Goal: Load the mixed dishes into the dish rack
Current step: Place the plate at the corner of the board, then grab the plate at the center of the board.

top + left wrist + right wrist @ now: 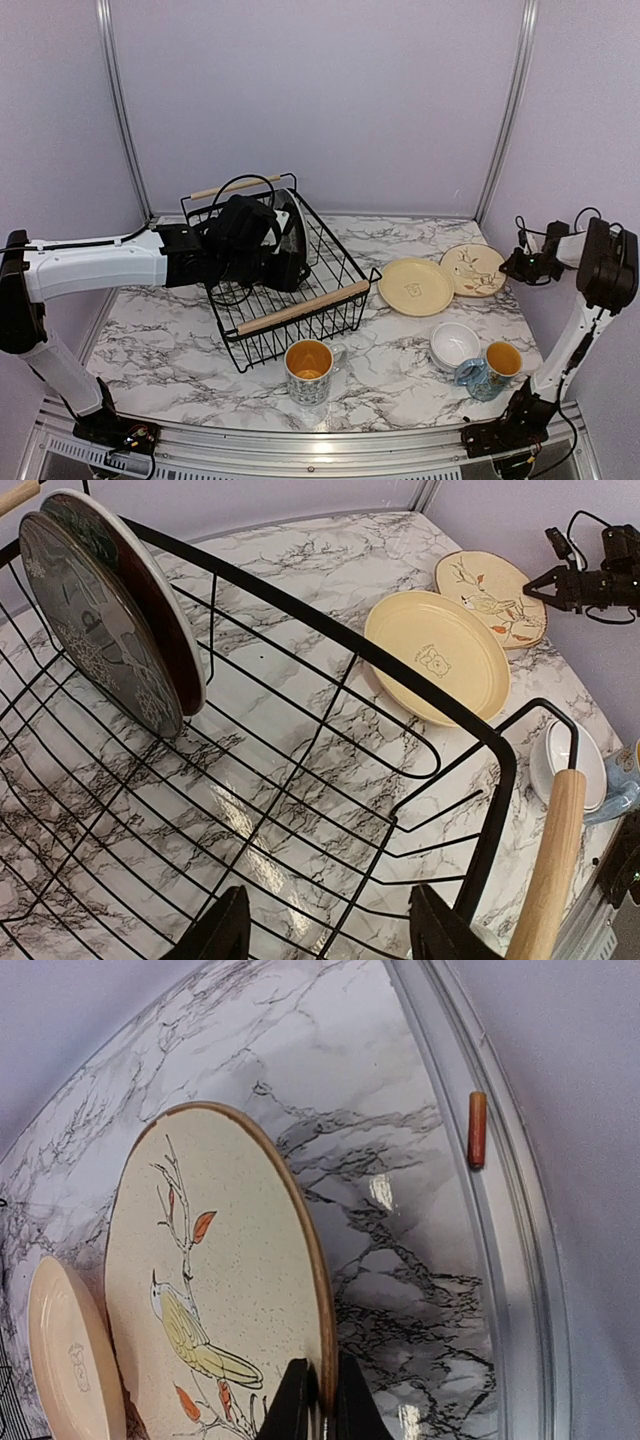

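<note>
The black wire dish rack (300, 310) with wooden bar handles stands left of centre. A dark grey reindeer plate (95, 640) and a red plate (160, 600) stand on edge at its far end. My left gripper (335, 935) hangs open over the rack floor, holding nothing. My right gripper (322, 1405) is shut on the near rim of the tan bird plate (200, 1270), which lies at the back right (472, 270). A pale yellow plate (415, 287) lies beside it. A white bowl (455, 343) and two mugs (309, 372) (492, 370) stand near the front.
A metal frame rail (500, 1260) runs along the table's right edge close to the bird plate, with a small orange-brown stick (477, 1130) lying on it. The rack's near wooden handle (550, 870) stands just right of my left fingers (445, 930).
</note>
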Action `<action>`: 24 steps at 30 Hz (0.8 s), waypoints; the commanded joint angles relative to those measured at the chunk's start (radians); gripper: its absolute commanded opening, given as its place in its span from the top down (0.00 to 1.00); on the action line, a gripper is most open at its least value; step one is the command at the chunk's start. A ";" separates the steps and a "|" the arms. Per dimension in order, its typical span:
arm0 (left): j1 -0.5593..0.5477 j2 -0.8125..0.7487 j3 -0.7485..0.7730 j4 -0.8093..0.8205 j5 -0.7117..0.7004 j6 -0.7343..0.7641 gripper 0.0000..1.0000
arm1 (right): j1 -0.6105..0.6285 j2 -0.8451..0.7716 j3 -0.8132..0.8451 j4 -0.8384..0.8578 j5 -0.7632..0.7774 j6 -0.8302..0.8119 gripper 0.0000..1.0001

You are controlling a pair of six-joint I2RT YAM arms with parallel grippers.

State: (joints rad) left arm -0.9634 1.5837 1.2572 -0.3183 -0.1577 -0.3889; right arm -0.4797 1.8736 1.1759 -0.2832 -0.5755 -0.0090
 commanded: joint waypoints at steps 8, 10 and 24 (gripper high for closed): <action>-0.011 0.018 -0.008 0.029 0.009 0.004 0.44 | 0.016 0.133 0.039 -0.093 -0.003 -0.027 0.76; -0.012 0.010 -0.007 0.037 0.006 0.009 0.44 | 0.016 0.136 0.047 -0.101 0.002 -0.028 0.70; -0.012 0.047 0.051 -0.006 -0.006 0.035 0.44 | 0.145 -0.115 0.030 -0.100 -0.107 -0.113 0.64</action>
State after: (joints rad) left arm -0.9699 1.6009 1.2663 -0.3119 -0.1581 -0.3729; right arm -0.4278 1.7863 1.1812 -0.3599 -0.6029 -0.0551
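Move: Your right gripper pinches the bird plate by its right edge, the plate's middle some 10 cm to its left, 1 cm ahead and a little lower. Its resting spot on the board is about 12 cm left, level fore and aft, 5 cm down. The yellow plate lies 27 cm left and 4 cm back, the white bowls 19 cm left and 22 cm back. From the left gripper the bird plate is roughly 50 cm right, 15 cm ahead and 16 cm below. Lower the right gripper about 5 cm, easing it 2 cm left and slightly tipping it downward, to lay the bird plate's held edge on the board with the plate against the yellow plate. Open the fingers to well under half while low, let go of the edge, then lift straight off some 8 cm, drifting left at the end. ##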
